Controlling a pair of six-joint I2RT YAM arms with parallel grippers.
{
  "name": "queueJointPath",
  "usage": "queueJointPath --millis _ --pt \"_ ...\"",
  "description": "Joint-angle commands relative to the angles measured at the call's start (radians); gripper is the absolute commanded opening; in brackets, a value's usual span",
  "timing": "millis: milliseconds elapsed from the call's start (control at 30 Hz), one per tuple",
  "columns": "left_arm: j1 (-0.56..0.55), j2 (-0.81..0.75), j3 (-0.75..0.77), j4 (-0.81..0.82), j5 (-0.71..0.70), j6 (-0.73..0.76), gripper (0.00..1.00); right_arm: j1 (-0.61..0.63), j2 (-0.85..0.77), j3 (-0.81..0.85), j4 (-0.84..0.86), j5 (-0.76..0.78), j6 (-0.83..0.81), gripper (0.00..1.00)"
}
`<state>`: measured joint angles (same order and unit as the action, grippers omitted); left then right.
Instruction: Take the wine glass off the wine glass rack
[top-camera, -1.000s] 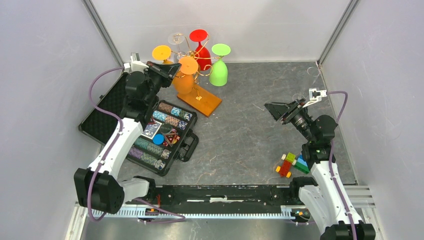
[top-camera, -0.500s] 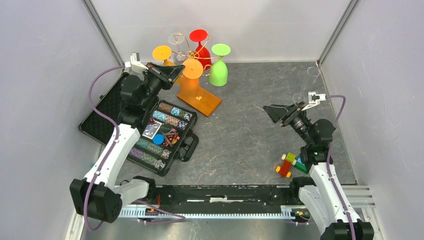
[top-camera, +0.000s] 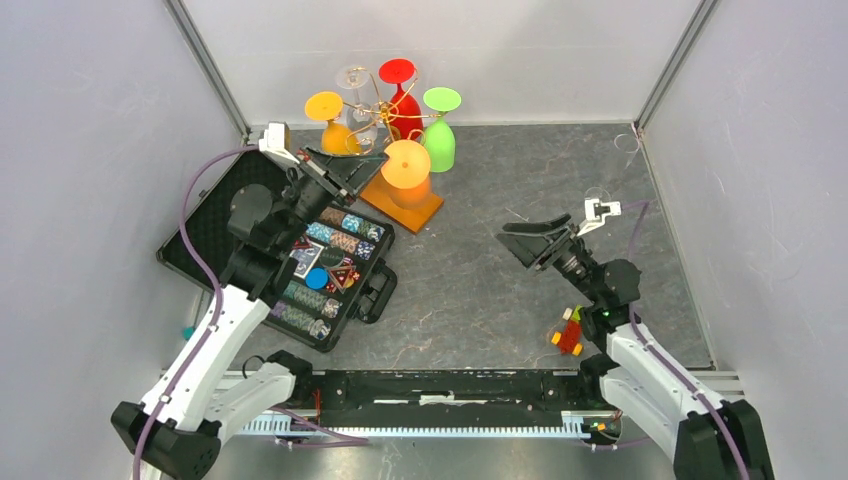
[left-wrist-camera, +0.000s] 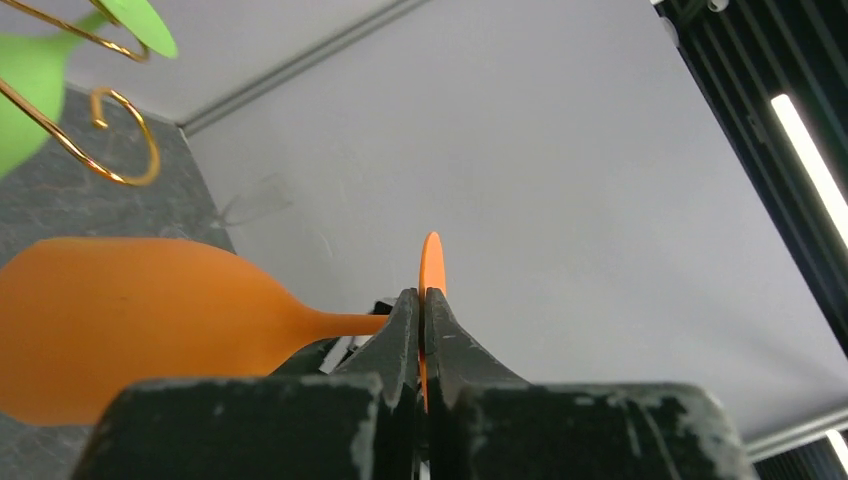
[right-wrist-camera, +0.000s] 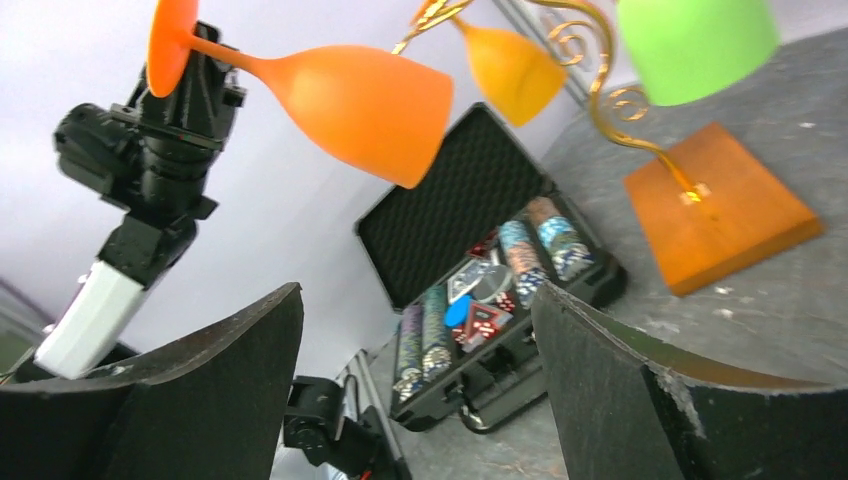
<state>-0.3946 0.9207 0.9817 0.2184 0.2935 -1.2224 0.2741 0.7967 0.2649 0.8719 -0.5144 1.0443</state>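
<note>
The wine glass rack (top-camera: 381, 108) is a gold wire tree on an orange-brown wooden base (top-camera: 432, 209) at the back of the table. My left gripper (top-camera: 377, 163) is shut on the foot of an orange wine glass (top-camera: 408, 172) and holds it tilted over the base. In the left wrist view the gripper (left-wrist-camera: 422, 300) pinches the foot disc edge-on, and the glass's bowl (left-wrist-camera: 120, 330) sits apart from a gold hook (left-wrist-camera: 125, 150). My right gripper (top-camera: 531, 241) is open and empty at mid-right. Its view (right-wrist-camera: 418, 300) shows the glass (right-wrist-camera: 350, 95) and the base (right-wrist-camera: 715, 205).
Yellow-orange (top-camera: 324, 106), clear (top-camera: 352, 78), red (top-camera: 399, 74) and green (top-camera: 438, 145) glasses hang on the rack. An open black case of poker chips (top-camera: 320, 270) lies at the left. Coloured toy bricks (top-camera: 572, 331) lie near the right arm's base.
My left gripper has carried the orange glass right and toward the near side, away from the rack's arms. My right arm has swung left and lower, still open.
</note>
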Motion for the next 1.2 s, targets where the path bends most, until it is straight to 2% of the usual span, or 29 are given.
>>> queueJointPath --millis 0,300,433,600,867,1000,1167 --pt "-0.071 -0.041 -0.015 0.03 -0.02 -0.083 0.02 0.099 0.034 -0.011 0.27 0.099 0.048 0.89" --pt "-0.157 -0.037 -0.047 0.238 0.061 -0.299 0.02 0.316 0.15 0.027 0.527 0.208 0.096 0.89" --pt "-0.163 -0.069 -0.037 0.238 0.053 -0.32 0.02 0.373 0.139 0.021 0.54 0.287 0.062 0.89" --pt "-0.165 -0.086 -0.015 0.248 0.074 -0.351 0.02 0.424 0.178 0.067 0.551 0.294 0.036 0.89" --pt "-0.165 -0.104 -0.005 0.317 0.122 -0.428 0.02 0.486 0.339 0.201 0.757 0.238 0.059 0.79" --pt "-0.165 -0.124 -0.005 0.308 0.115 -0.44 0.02 0.503 0.397 0.226 0.932 0.227 0.059 0.74" --pt "-0.165 -0.137 0.011 0.279 0.106 -0.435 0.02 0.531 0.428 0.234 1.087 0.236 0.033 0.61"
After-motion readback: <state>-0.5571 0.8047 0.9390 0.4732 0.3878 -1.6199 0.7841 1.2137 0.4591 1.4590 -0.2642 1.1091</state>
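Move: The right gripper, empty and open, is the left hand's goal: some 23 cm to its right, 3 cm back and 17 cm lower. The gold hub of the rack stands about 15 cm ahead of the left hand and 9 cm below; the green glass is 17 cm ahead, 10 cm right, 18 cm down. From the right hand, the orange wine glass hangs some 19 cm left, 6 cm ahead and 8 cm higher. Draw the left gripper back about 11 cm, away from the rack, at first nearly level and then rising 7 cm, keeping the orange glass pinched by its foot and turning clockwise and over so the bowl swings right. Bring the right gripper left, up and back towards that bowl, fingers tilting upward; start closing them partway near the end, before any visible touch. ##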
